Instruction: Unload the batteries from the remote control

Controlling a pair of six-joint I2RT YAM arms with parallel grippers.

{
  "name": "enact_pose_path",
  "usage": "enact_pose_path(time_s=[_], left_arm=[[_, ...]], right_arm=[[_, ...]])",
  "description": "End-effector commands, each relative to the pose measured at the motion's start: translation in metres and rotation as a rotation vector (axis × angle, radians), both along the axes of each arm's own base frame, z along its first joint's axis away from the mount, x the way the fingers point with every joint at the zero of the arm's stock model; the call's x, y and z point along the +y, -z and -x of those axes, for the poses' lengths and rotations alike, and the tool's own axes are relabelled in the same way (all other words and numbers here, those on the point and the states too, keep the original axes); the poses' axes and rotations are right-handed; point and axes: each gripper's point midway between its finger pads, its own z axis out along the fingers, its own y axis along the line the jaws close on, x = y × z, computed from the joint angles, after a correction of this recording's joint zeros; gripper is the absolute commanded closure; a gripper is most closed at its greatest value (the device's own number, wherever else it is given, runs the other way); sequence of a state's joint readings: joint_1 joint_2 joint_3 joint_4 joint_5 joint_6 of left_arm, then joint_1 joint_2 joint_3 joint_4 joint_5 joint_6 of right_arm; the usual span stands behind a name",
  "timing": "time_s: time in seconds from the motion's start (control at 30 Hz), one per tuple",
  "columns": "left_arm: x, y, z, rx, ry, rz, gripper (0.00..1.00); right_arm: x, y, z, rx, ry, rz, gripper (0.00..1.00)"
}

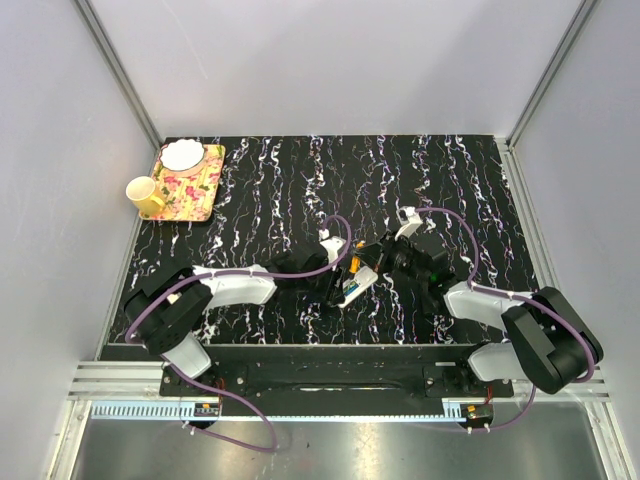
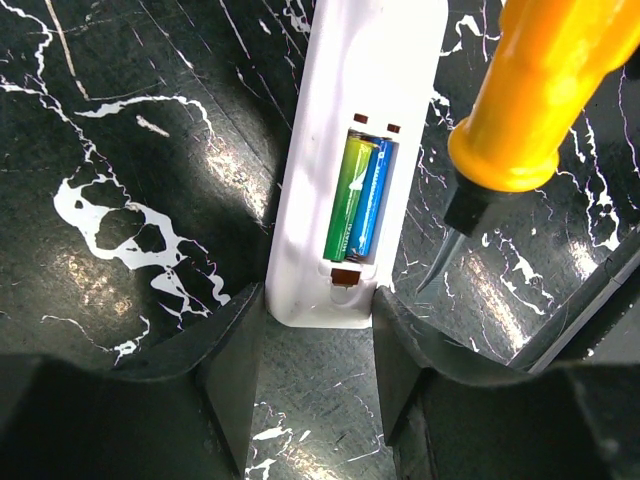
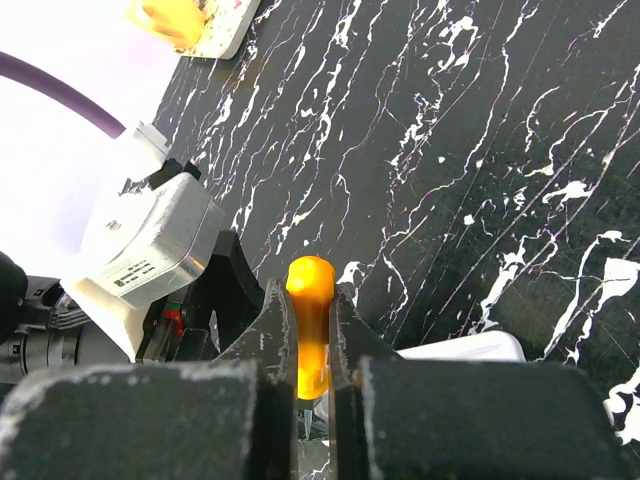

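The white remote control (image 2: 350, 90) lies back-up on the black marbled table with its battery bay uncovered. Two batteries (image 2: 357, 198), one green and one blue, lie side by side in the bay. My left gripper (image 2: 318, 300) is shut on the remote's near end, one finger against each side. My right gripper (image 3: 310, 300) is shut on an orange-handled tool (image 3: 311, 325). In the left wrist view the tool (image 2: 530, 90) hangs just right of the remote, its dark pointed tip (image 2: 440, 262) over the table beside the bay. From above, both grippers meet at the remote (image 1: 355, 285).
A flowered tray (image 1: 195, 190) with a white bowl (image 1: 182, 155) sits at the far left corner, with a yellow mug (image 1: 146, 196) beside it. Grey walls close in the table on three sides. The left arm's purple cable (image 1: 335, 225) arches over the middle.
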State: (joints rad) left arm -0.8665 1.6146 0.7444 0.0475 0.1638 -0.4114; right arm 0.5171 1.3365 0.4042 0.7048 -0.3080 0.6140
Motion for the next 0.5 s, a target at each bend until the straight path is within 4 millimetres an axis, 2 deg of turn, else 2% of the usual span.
enact_pose_path(time_s=[0.0, 0.03, 0.17, 0.33, 0.47], left_arm=[[0.027, 0.023, 0.006, 0.028, -0.029, -0.12, 0.59], [0.025, 0.018, 0.006, 0.014, -0.026, -0.103, 0.49], [0.021, 0.001, 0.003, -0.053, -0.008, -0.038, 0.3], [0.016, -0.02, 0.002, -0.16, 0.035, 0.048, 0.23], [0.015, -0.022, -0.001, -0.226, 0.074, 0.039, 0.23]], right_arm=[[0.003, -0.013, -0.004, -0.055, -0.009, 0.002, 1.0], [0.003, -0.013, -0.004, -0.058, -0.009, 0.007, 1.0], [0.0, -0.023, -0.007, -0.089, 0.006, 0.01, 1.0], [-0.003, -0.03, -0.011, -0.123, 0.026, 0.033, 1.0], [-0.008, -0.027, -0.016, -0.142, 0.059, 0.05, 1.0]])
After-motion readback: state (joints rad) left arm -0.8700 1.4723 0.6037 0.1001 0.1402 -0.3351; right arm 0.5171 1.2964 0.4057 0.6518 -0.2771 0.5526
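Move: The left hand still grips the near end of the remote control, which slants away from it over the table: its middle lies about 4 cm ahead and 4 cm to the right, some 1 cm lower. Both batteries, still in the open compartment, sit about 3 cm ahead and 3 cm right of this hand. The upright screwdriver stands some 7 cm ahead, 4 cm right and 7 cm higher. From the right hand the batteries are about 4 cm back, 2 cm left and 9 cm down. The left fingers spread from about half open to some three quarters, letting go of the sides of the remote's near end, and after a slight rise the hand draws off leftward and a little back, about 3 cm, its fingertips tipping up some 5 degrees. The right hand keeps its pinch on the screwdriver's orange handle and holds it almost still above the remote, drifting less than 1 cm. ##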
